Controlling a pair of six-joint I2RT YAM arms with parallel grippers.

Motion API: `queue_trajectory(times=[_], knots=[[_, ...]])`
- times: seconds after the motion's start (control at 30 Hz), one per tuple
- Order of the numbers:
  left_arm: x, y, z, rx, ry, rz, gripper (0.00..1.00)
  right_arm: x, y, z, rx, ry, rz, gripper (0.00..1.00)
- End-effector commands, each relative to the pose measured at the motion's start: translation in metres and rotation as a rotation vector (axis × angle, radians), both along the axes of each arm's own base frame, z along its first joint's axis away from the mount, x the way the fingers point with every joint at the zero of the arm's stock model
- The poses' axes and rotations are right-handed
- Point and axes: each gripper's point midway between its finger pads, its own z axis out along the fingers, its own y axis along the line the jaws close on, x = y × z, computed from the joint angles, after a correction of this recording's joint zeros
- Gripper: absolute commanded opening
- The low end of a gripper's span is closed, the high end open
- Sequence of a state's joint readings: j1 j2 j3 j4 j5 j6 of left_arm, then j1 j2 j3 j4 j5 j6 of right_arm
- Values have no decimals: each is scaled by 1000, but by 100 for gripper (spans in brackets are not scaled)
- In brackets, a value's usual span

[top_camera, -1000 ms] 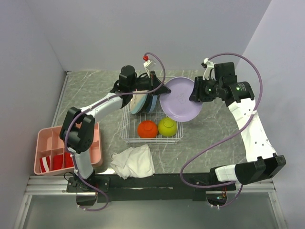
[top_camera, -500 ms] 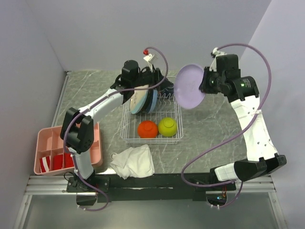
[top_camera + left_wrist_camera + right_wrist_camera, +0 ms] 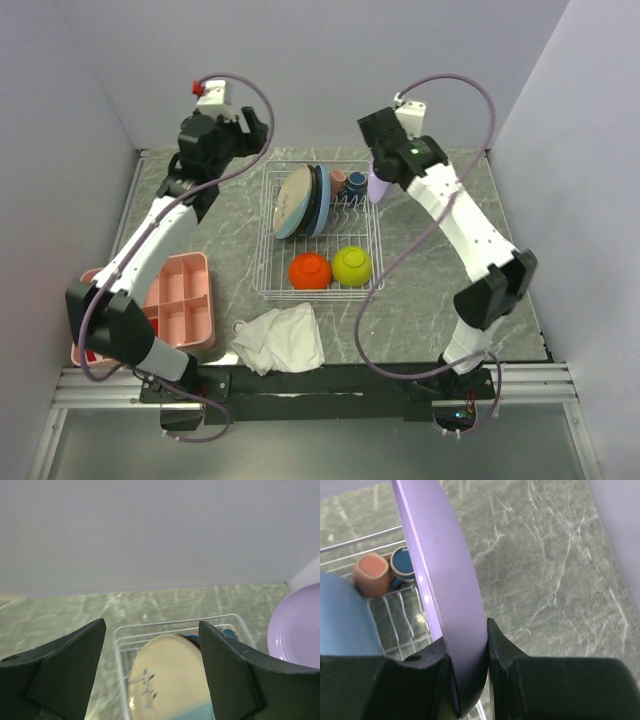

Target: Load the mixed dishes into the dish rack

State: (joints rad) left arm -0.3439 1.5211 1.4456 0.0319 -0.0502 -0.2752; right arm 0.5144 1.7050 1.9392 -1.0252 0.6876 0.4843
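Observation:
The white wire dish rack [image 3: 318,296] holds the cream-and-blue plate [image 3: 290,200] and the light-blue plate [image 3: 320,200] on edge, the pink mug [image 3: 339,181], the dark-blue mug [image 3: 357,183], the orange bowl [image 3: 310,270] and the lime-green bowl [image 3: 352,266]. My right gripper [image 3: 383,170] is shut on the lavender plate [image 3: 380,188], held edge-on at the rack's far right corner. In the right wrist view its jaws [image 3: 470,645] pinch the plate's rim [image 3: 440,570]. My left gripper [image 3: 255,132] is open and empty, raised left of the rack; the left wrist view [image 3: 152,645] looks down on the cream plate [image 3: 170,675].
A pink divided tray [image 3: 180,305] lies at the near left. A white cloth [image 3: 280,335] lies in front of the rack. Walls close the left, far and right sides.
My left arm has pulled back from the rack, up and to the left. My right arm has swung the lavender plate left and turned it edge-on at the rack's far right corner.

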Motion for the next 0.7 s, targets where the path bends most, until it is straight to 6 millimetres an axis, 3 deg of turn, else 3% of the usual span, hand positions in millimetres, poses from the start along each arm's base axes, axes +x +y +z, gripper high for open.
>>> queue_trajectory(times=[0.0,0.23,0.67], knots=[[-22,42,-5,9,16,105,81,12,-4,26,-31,-136,-161,0],[-36,83,-29,11,70,172,80,14,25,-20,-41,-12,-87,0],[-45,106,-41,-12,100,205,80,20,78,-74,-64,117,27,0]])
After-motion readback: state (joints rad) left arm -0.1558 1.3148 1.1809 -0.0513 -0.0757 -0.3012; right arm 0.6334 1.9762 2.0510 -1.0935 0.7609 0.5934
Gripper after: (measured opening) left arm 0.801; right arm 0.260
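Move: The right hand holds the purple plate; the free slots it is headed for, just right of the blue plate, lie about 13 cm to its left, 2 cm ahead and 19 cm below. From the same hand, the blue plate is roughly 18 cm left and 4 ahead, the blue mug 9 left and 10 ahead, the green bowl 11 left and 13 back, all well below. From the empty left hand those slots are some 20 cm right, 5 back and 25 below. Still pinching the purple plate by its edge, the right hand carries it down and leftward over the rack towards the slots beside the blue plate, about 7 cm lower and 6 cm left, easing off midway before it sinks faster. Its fingers tip slightly downward. The left hand, open and empty, withdraws about 10 cm left and 6 cm down, drifting back and turning some 10 degrees counter-clockwise. ##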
